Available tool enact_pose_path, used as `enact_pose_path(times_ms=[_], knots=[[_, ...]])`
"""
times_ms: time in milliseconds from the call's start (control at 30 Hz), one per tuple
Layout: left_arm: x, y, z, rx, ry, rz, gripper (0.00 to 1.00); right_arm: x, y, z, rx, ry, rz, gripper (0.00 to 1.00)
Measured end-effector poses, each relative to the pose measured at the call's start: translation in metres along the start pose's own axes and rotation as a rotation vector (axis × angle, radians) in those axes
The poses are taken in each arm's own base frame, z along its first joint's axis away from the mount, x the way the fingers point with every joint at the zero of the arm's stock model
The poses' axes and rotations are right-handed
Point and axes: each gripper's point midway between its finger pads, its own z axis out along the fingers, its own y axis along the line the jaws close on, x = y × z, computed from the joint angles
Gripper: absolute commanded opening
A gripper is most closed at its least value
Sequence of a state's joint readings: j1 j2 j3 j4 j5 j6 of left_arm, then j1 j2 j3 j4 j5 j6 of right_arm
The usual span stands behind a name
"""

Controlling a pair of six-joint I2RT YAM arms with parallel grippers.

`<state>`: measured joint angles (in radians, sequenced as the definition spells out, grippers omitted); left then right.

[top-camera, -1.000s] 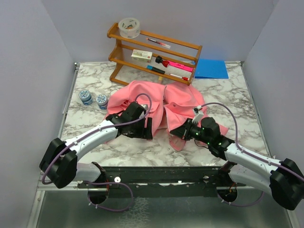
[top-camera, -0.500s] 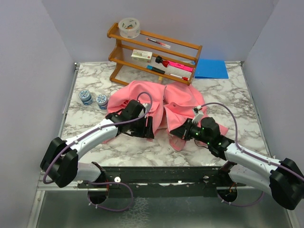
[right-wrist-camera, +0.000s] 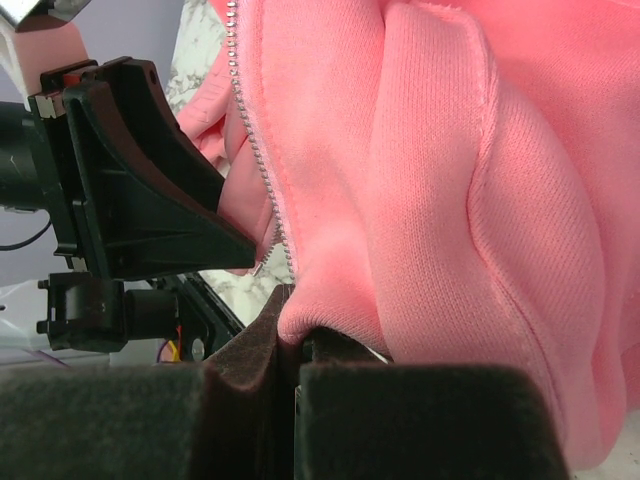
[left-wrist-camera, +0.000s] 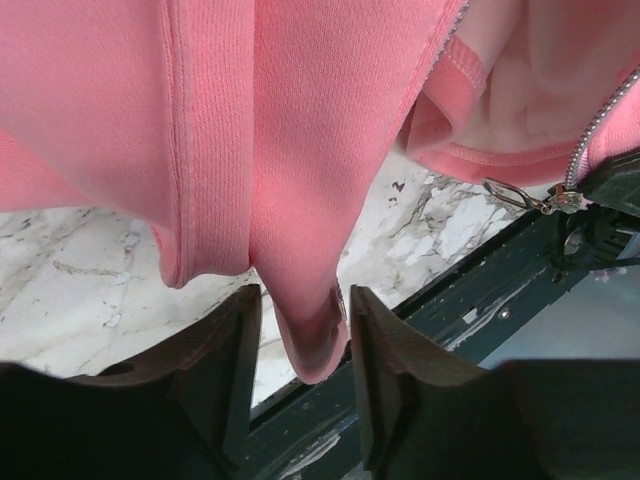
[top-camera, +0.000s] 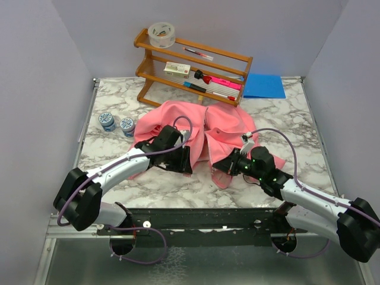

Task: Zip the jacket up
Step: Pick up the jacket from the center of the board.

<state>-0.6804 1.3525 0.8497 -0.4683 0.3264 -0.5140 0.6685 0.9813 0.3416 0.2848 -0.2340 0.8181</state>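
Note:
The pink jacket [top-camera: 222, 127] lies spread and unzipped on the marble table, collar toward the rack. My left gripper [top-camera: 185, 159] is at the bottom of its left front panel. In the left wrist view the fingers [left-wrist-camera: 225, 370] stand partly open, with a hanging corner of the hem [left-wrist-camera: 312, 335] between them. The metal zipper pull [left-wrist-camera: 520, 195] dangles from the other panel's teeth to the right. My right gripper [top-camera: 222, 166] is shut on the right panel's bottom hem [right-wrist-camera: 310, 315], just beside the zipper teeth [right-wrist-camera: 255, 150].
A wooden rack [top-camera: 193, 65] at the back holds a tape roll [top-camera: 161, 34], pens and a small box. A blue folder [top-camera: 264, 86] lies at the back right. Two small jars [top-camera: 107, 121] stand left of the jacket. A dark rail [top-camera: 196, 217] runs along the table's near edge.
The left jaws have narrowed around the hem corner, and the left gripper has edged slightly right. The right gripper holds as before.

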Motion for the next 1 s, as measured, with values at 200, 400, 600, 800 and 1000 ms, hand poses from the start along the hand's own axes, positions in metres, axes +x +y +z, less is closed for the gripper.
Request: enact_pose_path(times_ms=[200,400,600,800,1000], knots=[[0.004,0.001,0.001,0.003,0.009,0.002,0.24,0.0,0.0,0.0,0.002,0.002,0.001,0.0],[0.005,0.0,0.002,0.012,0.012,0.004,0.0,0.0,-0.001,0.0,0.002,0.001,-0.004,0.0],[0.002,-0.007,0.004,0.061,-0.004,0.011,0.0,-0.001,0.001,-0.001,-0.005,-0.006,-0.013,0.0],[-0.008,-0.021,-0.002,0.164,-0.123,0.045,0.0,-0.009,0.01,-0.006,-0.036,-0.036,-0.039,0.0],[-0.03,-0.048,-0.037,0.35,-0.433,0.121,0.0,-0.025,0.029,-0.018,-0.108,-0.116,-0.08,0.0]])
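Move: The lower corner of the jacket's left front, beside the zip teeth, already lies between the left hand's half-open fingers, reaching about 1 cm below the hand point. The zip slider is some 9 cm to that hand's right, level with it and perhaps 2 cm higher, at the tip of the right gripper; the jacket's bulk spreads about 14 cm ahead and 5 cm lower. From the right hand, the left front's corner is roughly 10 cm to the left, level with it and some 3 cm lower. Almost in place at first, the left hand shuts its half-open fingers and pinches the lower corner of the left front by the zip. Then it rises about 6 cm, quickening, and eases some 2 cm right towards the right gripper while its fingers swing up roughly 30 degrees. The right hand, still gripping the right front beside the slider, waits, then rises about 4 cm with its fingers tipping slightly up. ##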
